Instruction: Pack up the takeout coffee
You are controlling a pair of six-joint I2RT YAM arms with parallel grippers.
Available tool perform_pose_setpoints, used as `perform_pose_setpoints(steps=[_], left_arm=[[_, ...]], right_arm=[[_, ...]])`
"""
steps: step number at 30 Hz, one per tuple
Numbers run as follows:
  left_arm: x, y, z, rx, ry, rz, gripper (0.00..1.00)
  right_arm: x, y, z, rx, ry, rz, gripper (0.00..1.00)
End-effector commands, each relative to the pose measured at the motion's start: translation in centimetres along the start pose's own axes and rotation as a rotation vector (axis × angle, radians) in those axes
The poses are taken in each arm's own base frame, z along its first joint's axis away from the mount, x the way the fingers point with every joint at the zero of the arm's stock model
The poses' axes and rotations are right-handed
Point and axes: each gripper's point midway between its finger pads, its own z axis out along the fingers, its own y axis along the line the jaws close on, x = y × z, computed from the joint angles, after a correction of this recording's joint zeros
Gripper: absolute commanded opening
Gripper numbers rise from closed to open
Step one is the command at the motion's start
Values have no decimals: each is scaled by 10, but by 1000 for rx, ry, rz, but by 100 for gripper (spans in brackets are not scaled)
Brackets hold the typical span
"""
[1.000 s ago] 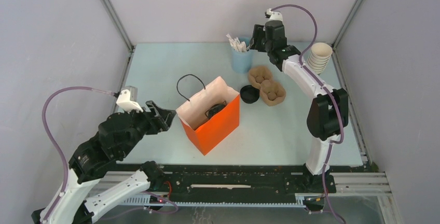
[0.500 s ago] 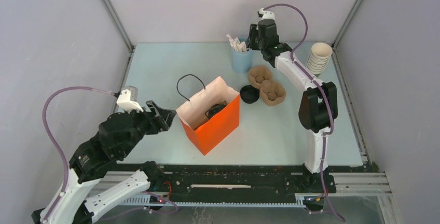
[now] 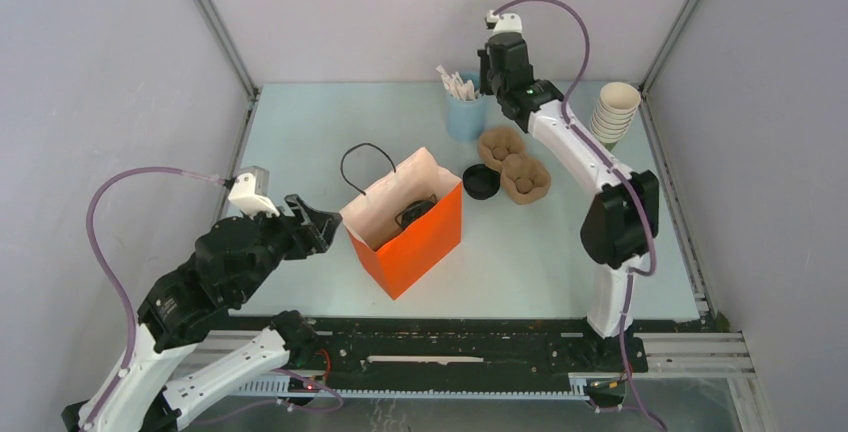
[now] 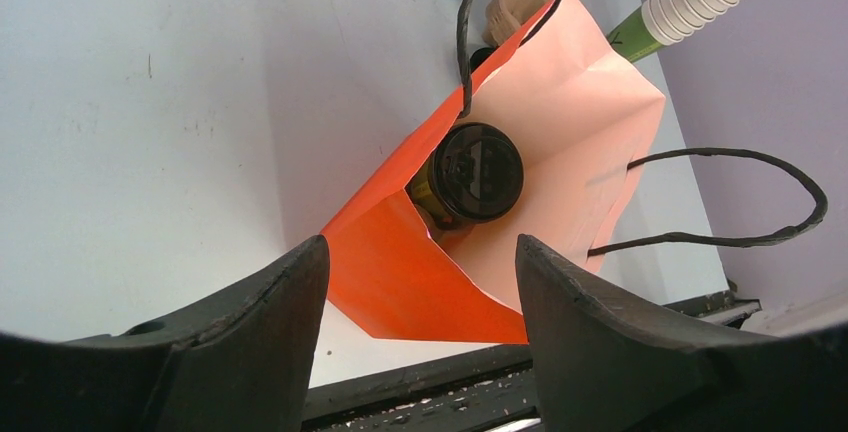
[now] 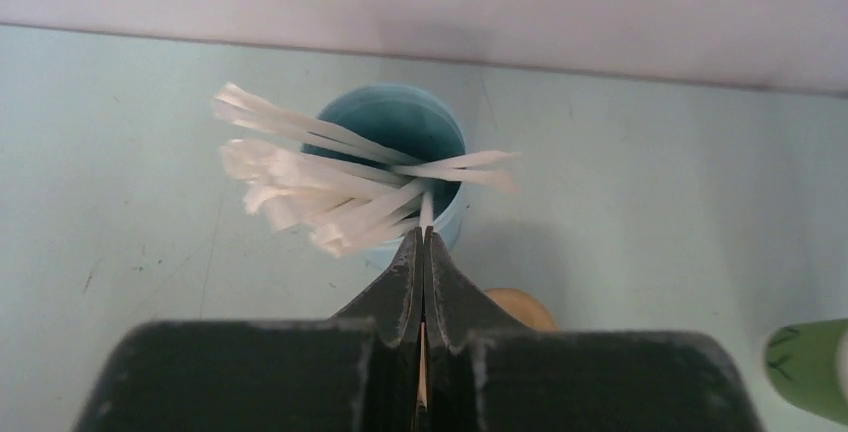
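Observation:
The takeout coffee (image 4: 478, 172), a dark cup under a round black lid, lies inside the orange paper bag (image 4: 400, 252); from above only its black top (image 3: 415, 214) shows in the bag (image 3: 415, 242). My left gripper (image 4: 420, 252) hangs open just left of the bag (image 3: 318, 224), nothing between its fingers. At the back, my right gripper (image 5: 424, 237) is over the near rim of the blue cup (image 5: 395, 137), shut on one white paper packet (image 5: 426, 214) that sticks up from that cup. In the top view this gripper (image 3: 487, 80) sits beside the blue cup (image 3: 465, 114).
A brown pulp carrier (image 3: 515, 164) lies right of the blue cup, with a loose black lid (image 3: 481, 182) beside it. A stack of lidless cups (image 3: 613, 112) lies at the back right. The bag's black cord handles (image 3: 358, 157) stick out. Walls close in on three sides.
My right arm has stayed at the blue cup, and its jaws have closed on a white packet. The left arm and the bag have stayed put.

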Motion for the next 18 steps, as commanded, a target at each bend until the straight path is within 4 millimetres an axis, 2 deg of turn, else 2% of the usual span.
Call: perform_pose_setpoints(steps=[1, 6, 9, 12, 14, 15, 18], left_arm=[[0, -3, 5, 17, -19, -6, 73], [-2, 0, 0, 27, -39, -20, 73], [-6, 4, -9, 33, -62, -35, 73], [-11, 8, -19, 40, -86, -45, 74], [-13, 10, -24, 42, -98, -47, 74], [-14, 11, -26, 42, -102, -48, 75], [-16, 11, -29, 50, -107, -49, 76]], right_arm=[[-113, -7, -103, 39, -268, -45, 0], [-131, -10, -169, 0, -309, -50, 0], [-138, 0, -221, -119, -321, -56, 0], [-131, 22, -273, -324, -297, -48, 0], [-123, 34, -305, -434, -273, -31, 0], [-115, 46, -319, -513, -248, -28, 0], [-93, 72, -347, -676, -183, -25, 0]])
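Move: The right hand, shut on a wrapped straw, has the open orange bag some 29 cm back and 16 cm to its left, the bag's middle about 8 cm lower. The blue cup stands 2 cm ahead and 4 cm left, 12 cm below; the brown cup holder is 8 cm back and 5 cm right, the black lid 12 cm back and 2 cm left, both about 16 cm down. From the left hand, the bag lies 9 cm ahead, 13 cm right and 12 cm lower. Up and back in one fast sweep, the right hand draws the pinched straw out of the blue cup, rising about 26 cm and coming back some 25 cm towards the robot, steeply up first, then mostly back. Its fingers stay shut while they tip up and swing counter-clockwise, each roughly 20 degrees. The open left hand eases a couple of centimetres back and left, away from the bag. ##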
